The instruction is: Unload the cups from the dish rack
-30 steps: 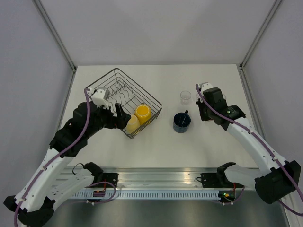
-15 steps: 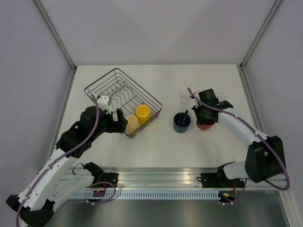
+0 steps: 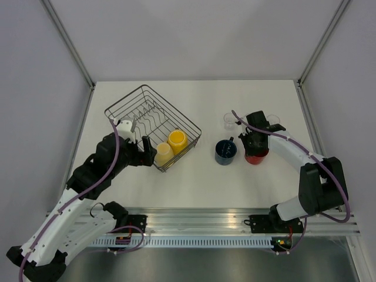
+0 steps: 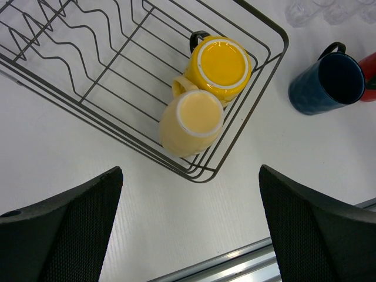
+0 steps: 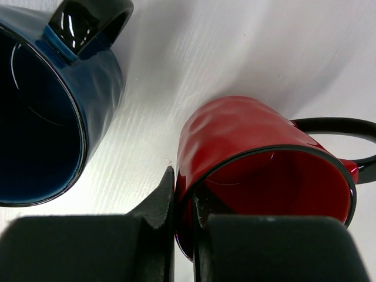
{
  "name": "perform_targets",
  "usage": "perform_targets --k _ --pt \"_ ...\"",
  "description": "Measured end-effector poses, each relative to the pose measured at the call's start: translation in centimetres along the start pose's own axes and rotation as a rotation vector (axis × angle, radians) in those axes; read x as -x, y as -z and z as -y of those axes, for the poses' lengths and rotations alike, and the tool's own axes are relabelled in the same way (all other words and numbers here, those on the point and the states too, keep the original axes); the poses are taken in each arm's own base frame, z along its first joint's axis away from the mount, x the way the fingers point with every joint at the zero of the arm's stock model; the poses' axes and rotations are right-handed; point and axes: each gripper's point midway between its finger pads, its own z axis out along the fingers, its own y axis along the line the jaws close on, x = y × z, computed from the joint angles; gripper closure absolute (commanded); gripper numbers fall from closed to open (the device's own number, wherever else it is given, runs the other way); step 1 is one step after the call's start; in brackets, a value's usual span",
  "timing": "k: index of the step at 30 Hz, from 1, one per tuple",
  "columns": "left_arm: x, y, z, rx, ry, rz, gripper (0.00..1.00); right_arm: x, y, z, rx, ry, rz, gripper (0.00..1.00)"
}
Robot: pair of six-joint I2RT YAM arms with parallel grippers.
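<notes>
The dish rack (image 3: 124, 98) stands at the table's left and holds an upturned orange-yellow mug (image 3: 177, 140) and a pale cream mug (image 3: 164, 154) also upside down. My left gripper (image 3: 147, 150) hovers open over the rack's near corner (image 4: 202, 178), its jaws (image 4: 191, 235) empty, with the cream mug (image 4: 192, 120) and the orange mug (image 4: 222, 61) beyond them. Right of the rack, a dark blue mug (image 3: 225, 151) stands upright on the table. Beside it is a red mug (image 3: 256, 156), with my right gripper (image 5: 185, 202) shut on the rim of that red mug (image 5: 264, 158), one finger inside.
A clear tumbler (image 3: 230, 120) stands behind the blue mug, and more glasses (image 4: 305, 10) show at the left wrist view's top edge. The blue mug (image 5: 47, 117) sits close to the left of the held one. A metal rail (image 3: 194, 224) runs along the near edge.
My right arm has swung nearer and lowered the red mug beside the blue one. The left arm has drawn back slightly toward the near left, still open.
</notes>
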Motion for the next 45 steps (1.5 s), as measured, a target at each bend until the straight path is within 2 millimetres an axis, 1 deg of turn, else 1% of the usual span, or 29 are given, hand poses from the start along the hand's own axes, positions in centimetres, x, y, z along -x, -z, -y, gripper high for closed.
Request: perform_targets --k 3,9,12,15,16,20,22,24,25,26,27,29,30,32,33,35,36,39,43,45 --pt "0.1 0.1 0.0 0.000 0.001 0.006 0.00 -0.4 -0.2 0.0 0.001 0.011 -0.010 0.94" --pt "0.1 0.2 -0.1 0.000 0.002 0.011 0.00 -0.6 -0.4 0.0 0.007 0.030 -0.020 0.95" --pt "0.1 0.2 -0.1 0.000 0.002 0.013 0.00 -0.6 -0.5 0.0 0.007 0.037 -0.023 0.92" --pt "0.1 0.3 -0.1 -0.002 0.003 0.017 0.00 -0.6 -0.6 0.1 0.004 0.038 -0.023 0.86" --pt "0.1 0.3 -0.1 -0.002 0.003 0.017 0.00 -0.6 -0.6 0.1 0.004 0.037 -0.024 0.80" --pt "0.2 0.4 -0.1 -0.003 0.003 0.020 0.00 -0.7 -0.6 0.1 0.000 0.037 -0.027 0.72" --pt "0.2 0.4 -0.1 -0.003 0.003 0.021 0.00 -0.7 -0.5 0.2 -0.002 0.036 -0.026 0.66" --pt "0.2 0.4 -0.1 -0.002 0.003 0.019 0.00 -0.5 -0.3 0.2 -0.004 0.034 -0.017 0.65" --pt "0.2 0.3 -0.1 0.000 0.003 0.018 0.00 -0.4 0.0 0.2 -0.007 0.032 -0.006 0.61" --pt "0.1 0.3 -0.1 0.002 0.002 0.015 0.00 -0.1 0.4 0.2 -0.009 0.028 0.011 0.59" --pt "0.1 0.2 -0.1 0.004 0.002 0.012 0.00 0.2 1.0 0.2 -0.012 0.026 0.031 0.59" --pt "-0.1 -0.1 -0.2 0.008 0.000 0.001 0.00 1.0 2.6 0.2 -0.018 0.020 0.093 0.51" --pt "-0.1 -0.2 -0.2 0.012 0.000 -0.006 0.00 1.5 3.4 0.2 -0.021 0.018 0.124 0.42" --pt "0.0 -0.6 -0.1 0.022 0.012 -0.020 0.00 2.8 5.7 0.3 -0.033 0.005 0.214 0.32" --pt "0.2 -0.7 0.0 0.028 0.023 -0.023 0.00 3.5 6.9 0.4 -0.042 -0.001 0.263 0.22" --pt "0.7 -1.2 0.1 0.041 0.045 -0.031 0.00 4.9 9.6 0.5 -0.058 -0.024 0.374 0.12" --pt "0.9 -1.5 0.2 0.050 0.056 -0.038 0.00 5.4 10.9 0.6 -0.065 -0.034 0.429 0.02" --pt "0.9 -2.7 0.4 0.078 0.081 -0.074 0.00 6.8 14.5 0.7 -0.080 -0.087 0.582 0.02" --pt "0.3 -4.7 0.3 0.121 0.082 -0.134 0.00 8.1 17.8 0.7 -0.068 -0.206 0.732 0.02" --pt "0.1 -5.7 0.4 0.134 0.075 -0.165 0.00 8.9 19.4 0.2 -0.025 -0.275 0.807 0.02"
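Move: My right hand still pinches the red mug by its left rim, the mug's middle some 4 cm to my right and 4 cm below. The blue mug stands about 7 cm to my left, level with the red one; the middle clear cup is roughly 12 cm ahead and 1 cm right, the left clear cup as far ahead but 6 cm left. From my open left hand the cream mug lies about 8 cm ahead, 5 cm right and 20 cm below, the yellow mug 5 cm farther out and 5 cm more to the right. I ease the red mug down barely 1 cm beside the blue one, then spread my right fingers from the rim to wide open and climb straight up, over 20 cm, the fingertips swinging up and outward some 40 degrees. As that hand rises, my open left hand starts towards the cream mug, about 5 cm forward with a little right and down, tipping its fingers down. ##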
